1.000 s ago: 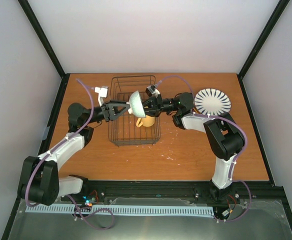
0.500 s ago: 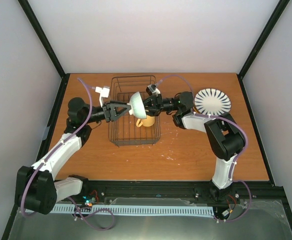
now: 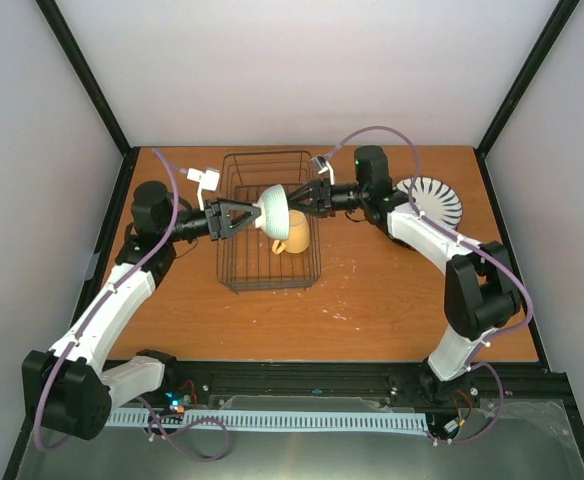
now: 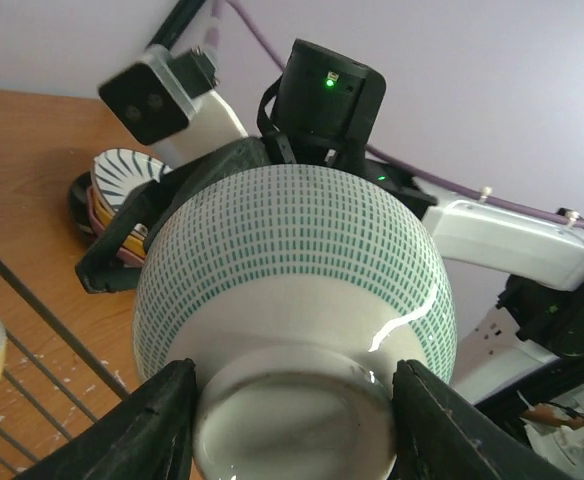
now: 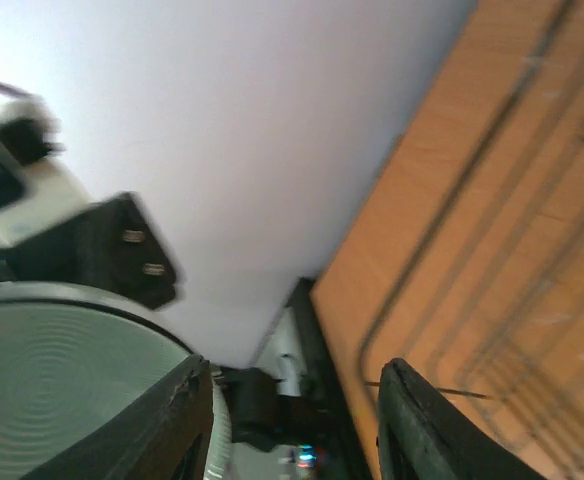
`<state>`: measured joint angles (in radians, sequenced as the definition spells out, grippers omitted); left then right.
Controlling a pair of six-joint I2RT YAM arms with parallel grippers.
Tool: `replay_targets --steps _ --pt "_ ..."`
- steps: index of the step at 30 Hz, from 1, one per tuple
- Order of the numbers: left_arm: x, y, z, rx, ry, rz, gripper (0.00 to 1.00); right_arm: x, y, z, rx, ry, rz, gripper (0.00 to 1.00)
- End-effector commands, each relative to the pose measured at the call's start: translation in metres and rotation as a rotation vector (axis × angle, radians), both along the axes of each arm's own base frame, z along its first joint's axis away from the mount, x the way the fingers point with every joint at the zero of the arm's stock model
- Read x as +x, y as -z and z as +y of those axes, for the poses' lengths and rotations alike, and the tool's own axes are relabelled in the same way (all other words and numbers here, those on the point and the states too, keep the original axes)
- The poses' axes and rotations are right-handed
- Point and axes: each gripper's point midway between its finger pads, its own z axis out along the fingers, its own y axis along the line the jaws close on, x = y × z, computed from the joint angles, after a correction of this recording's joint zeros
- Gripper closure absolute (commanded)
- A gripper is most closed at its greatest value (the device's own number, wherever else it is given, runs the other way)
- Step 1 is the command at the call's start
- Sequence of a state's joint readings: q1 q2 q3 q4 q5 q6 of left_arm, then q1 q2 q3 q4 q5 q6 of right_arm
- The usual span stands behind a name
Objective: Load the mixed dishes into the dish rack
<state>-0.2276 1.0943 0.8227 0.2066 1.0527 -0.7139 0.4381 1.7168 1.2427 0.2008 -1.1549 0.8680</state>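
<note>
A pale blue-green small bowl (image 3: 273, 208) hangs on its side above the dish rack (image 3: 234, 262), a dark wire basket. My left gripper (image 3: 251, 215) is shut on the bowl's foot, which sits between the two fingers in the left wrist view (image 4: 292, 405). My right gripper (image 3: 295, 202) faces the bowl's mouth with its jaws open. In the right wrist view the bowl's rim (image 5: 204, 420) lies just beside one finger (image 5: 177, 425). A yellow mug (image 3: 294, 236) stands inside the rack. The striped plate (image 3: 434, 201) tops a stack of plates at the right, partly hidden by the right arm.
The rack's wires show at the left wrist view's lower left (image 4: 32, 335) and at the right wrist view's right side (image 5: 532, 200). Bare orange table (image 3: 372, 290) lies in front of the rack. Black frame posts border the table.
The right gripper's jaws have opened off the bowl's rim and the right arm's elbow has swung outward. The left arm has shifted slightly, keeping the bowl almost in place.
</note>
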Motion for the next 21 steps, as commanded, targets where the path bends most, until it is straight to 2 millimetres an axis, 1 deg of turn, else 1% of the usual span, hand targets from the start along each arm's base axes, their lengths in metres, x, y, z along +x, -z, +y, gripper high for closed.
replay_targets --steps 1,3,6,8,9,11,16,19,21 --pt "0.005 -0.023 0.004 0.07 -0.058 -0.103 0.99 0.007 0.048 -0.037 -0.302 0.127 -0.026 0.54" --pt "0.01 -0.017 0.007 0.116 -0.089 -0.085 1.0 0.021 0.062 -0.06 -0.475 0.233 -0.068 0.54" --pt "0.019 -0.008 0.014 0.197 -0.152 -0.065 0.99 0.041 0.074 -0.098 -0.713 0.399 -0.148 0.53" --pt "0.026 -0.002 0.02 0.256 -0.194 -0.048 0.99 0.049 0.075 -0.123 -0.807 0.49 -0.171 0.52" --pt "0.03 -0.002 0.022 0.282 -0.213 -0.044 0.99 0.051 0.077 -0.132 -0.845 0.518 -0.177 0.52" --pt "0.037 0.004 0.026 0.349 -0.232 -0.012 0.99 0.053 0.079 -0.147 -0.902 0.557 -0.185 0.52" --pt "0.044 0.026 0.038 0.496 -0.271 0.065 0.99 0.055 0.085 -0.164 -0.938 0.586 -0.172 0.52" --pt "0.044 0.048 0.043 0.601 -0.285 0.132 0.99 0.056 0.088 -0.168 -0.952 0.592 -0.171 0.52" --pt "0.044 0.067 0.047 0.688 -0.298 0.181 0.99 0.056 0.088 -0.17 -0.958 0.595 -0.171 0.52"
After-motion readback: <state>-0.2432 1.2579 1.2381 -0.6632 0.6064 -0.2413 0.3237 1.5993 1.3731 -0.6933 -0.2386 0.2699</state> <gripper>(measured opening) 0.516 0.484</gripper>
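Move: The left hand holds the bowl by its foot above the rack's near part; the rack's middle lies roughly 16 cm ahead, 1 cm right and 30 cm below, and the mug in it about 11 cm ahead, 6 cm right, 28 cm down. The right hand, free beside the bowl, has the plate stack some 32 cm to its right, 11 cm ahead and 23 cm below, and the mug 5 cm ahead, neither left nor right, 23 cm down. Keeping its pinch on the bowl's foot, the left hand carries the bowl forward and a little left, then increasingly down towards the rack, about 8 cm in all, while its fingers swing forward and tip down some 30 degrees. The right hand, fingers still open, backs off from the bowl quickly, about 15 cm right with some drop and forward travel, tilting steeply down on its way towards the plates. ##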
